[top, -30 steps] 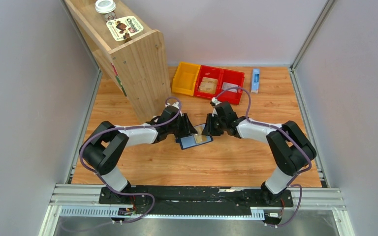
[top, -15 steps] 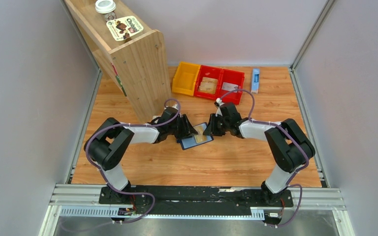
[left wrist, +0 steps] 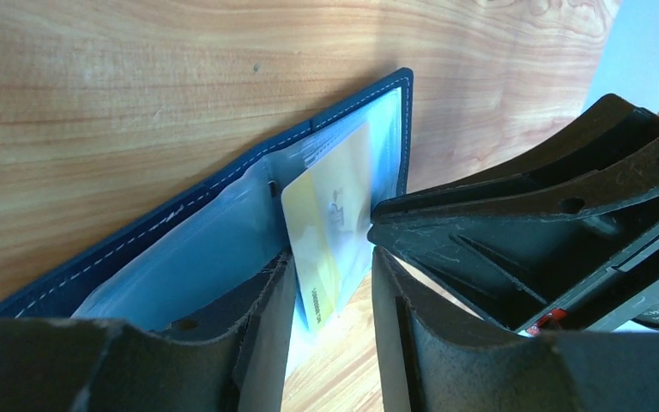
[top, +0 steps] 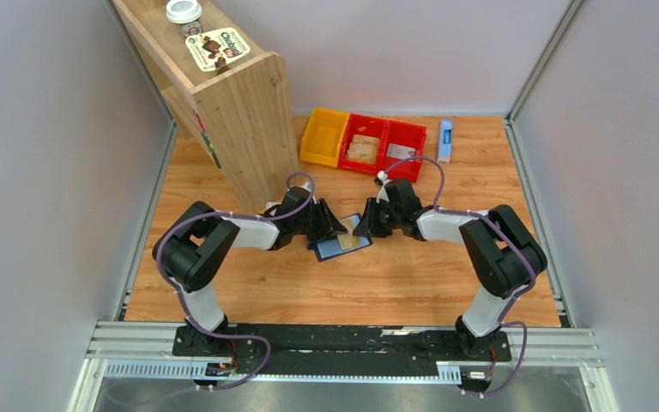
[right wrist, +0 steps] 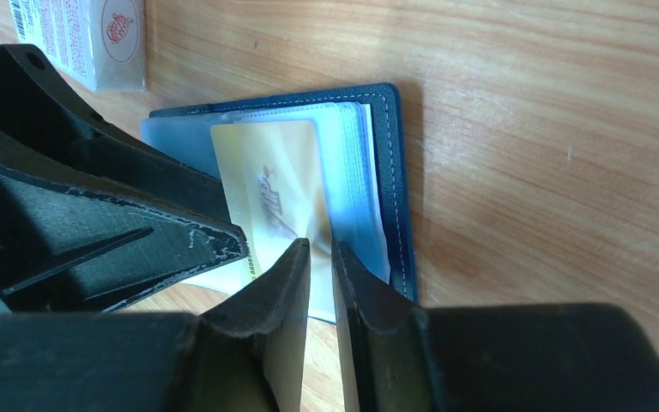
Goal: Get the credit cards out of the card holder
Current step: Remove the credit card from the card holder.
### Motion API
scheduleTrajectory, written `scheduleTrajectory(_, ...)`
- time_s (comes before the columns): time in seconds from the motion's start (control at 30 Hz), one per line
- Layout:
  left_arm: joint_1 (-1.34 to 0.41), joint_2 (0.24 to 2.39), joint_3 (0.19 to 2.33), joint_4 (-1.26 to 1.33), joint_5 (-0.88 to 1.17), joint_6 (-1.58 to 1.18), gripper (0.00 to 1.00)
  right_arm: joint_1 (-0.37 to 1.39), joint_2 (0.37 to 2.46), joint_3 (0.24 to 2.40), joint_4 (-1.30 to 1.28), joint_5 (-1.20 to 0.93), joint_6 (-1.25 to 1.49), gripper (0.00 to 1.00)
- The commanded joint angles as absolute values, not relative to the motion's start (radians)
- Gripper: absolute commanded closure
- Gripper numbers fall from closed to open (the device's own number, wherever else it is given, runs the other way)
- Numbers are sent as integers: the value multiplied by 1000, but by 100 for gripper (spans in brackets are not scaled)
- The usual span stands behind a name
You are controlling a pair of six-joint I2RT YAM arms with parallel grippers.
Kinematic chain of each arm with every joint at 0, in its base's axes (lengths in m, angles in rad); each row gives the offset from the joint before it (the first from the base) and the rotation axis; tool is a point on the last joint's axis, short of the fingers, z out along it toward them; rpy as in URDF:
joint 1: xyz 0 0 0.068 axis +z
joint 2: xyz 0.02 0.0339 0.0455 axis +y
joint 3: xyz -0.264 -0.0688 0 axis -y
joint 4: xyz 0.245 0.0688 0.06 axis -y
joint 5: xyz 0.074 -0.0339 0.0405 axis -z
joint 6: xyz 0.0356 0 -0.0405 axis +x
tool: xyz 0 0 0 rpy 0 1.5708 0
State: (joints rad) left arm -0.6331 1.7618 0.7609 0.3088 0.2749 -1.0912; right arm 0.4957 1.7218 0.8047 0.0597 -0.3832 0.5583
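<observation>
The navy card holder (top: 341,246) lies open on the wooden table between the two arms, its pale blue sleeves facing up (left wrist: 223,184) (right wrist: 395,172). A tan-yellow credit card (left wrist: 330,215) (right wrist: 266,184) sticks partway out of a clear sleeve. My left gripper (top: 333,230) (left wrist: 330,257) is open, and the card's free end sits between its fingers, against the left one. My right gripper (top: 366,227) (right wrist: 320,245) faces it from the other side. Its jaws stand a narrow gap apart, with the tips down on the sleeve at the card's edge. Nothing shows pinched between them.
A pink-and-white packet (right wrist: 86,39) lies just beyond the card holder. A tall wooden shelf (top: 223,103) stands at the back left. A yellow bin (top: 324,137), red bins (top: 383,144) and a slim blue-and-white box (top: 445,140) sit along the back.
Both grippers stay at the open card holder. The left arm's elbow has swung a little to the right, and the right wrist has edged slightly right.
</observation>
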Motion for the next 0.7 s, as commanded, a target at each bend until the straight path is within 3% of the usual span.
scheduleTrajectory(0.0,-637,1784,727,416,281,-1109,56,491,1763,782,66,-367,564,77)
scheduleTrajectory(0.37,-635,1721,594,741,268,-1101,76,479,1769,775,78,-377,578,76)
scheduleTrajectory(0.57,-635,1712,588,785,294,-1086,82,477,1766,778,77,-377,578,76)
scheduleTrajectory(0.67,-635,1692,574,795,281,-1080,90,477,1764,778,77,-377,580,76)
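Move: The credit card lies about 2 cm to the left hand's right, level fore-and-aft and 1 cm below; its edge is already between the half-open fingers. The card holder's middle is roughly 2 cm back and 1 cm left of that hand, 2 cm down; the turtle-logo box stands some 13 cm left and 4 cm ahead. For the right hand, the card is about 3 cm to its left, level fore-and-aft and 1 cm lower. The left hand dips slightly, closes on the card's edge, then rises 2 cm, right fingertips still resting beside it. ##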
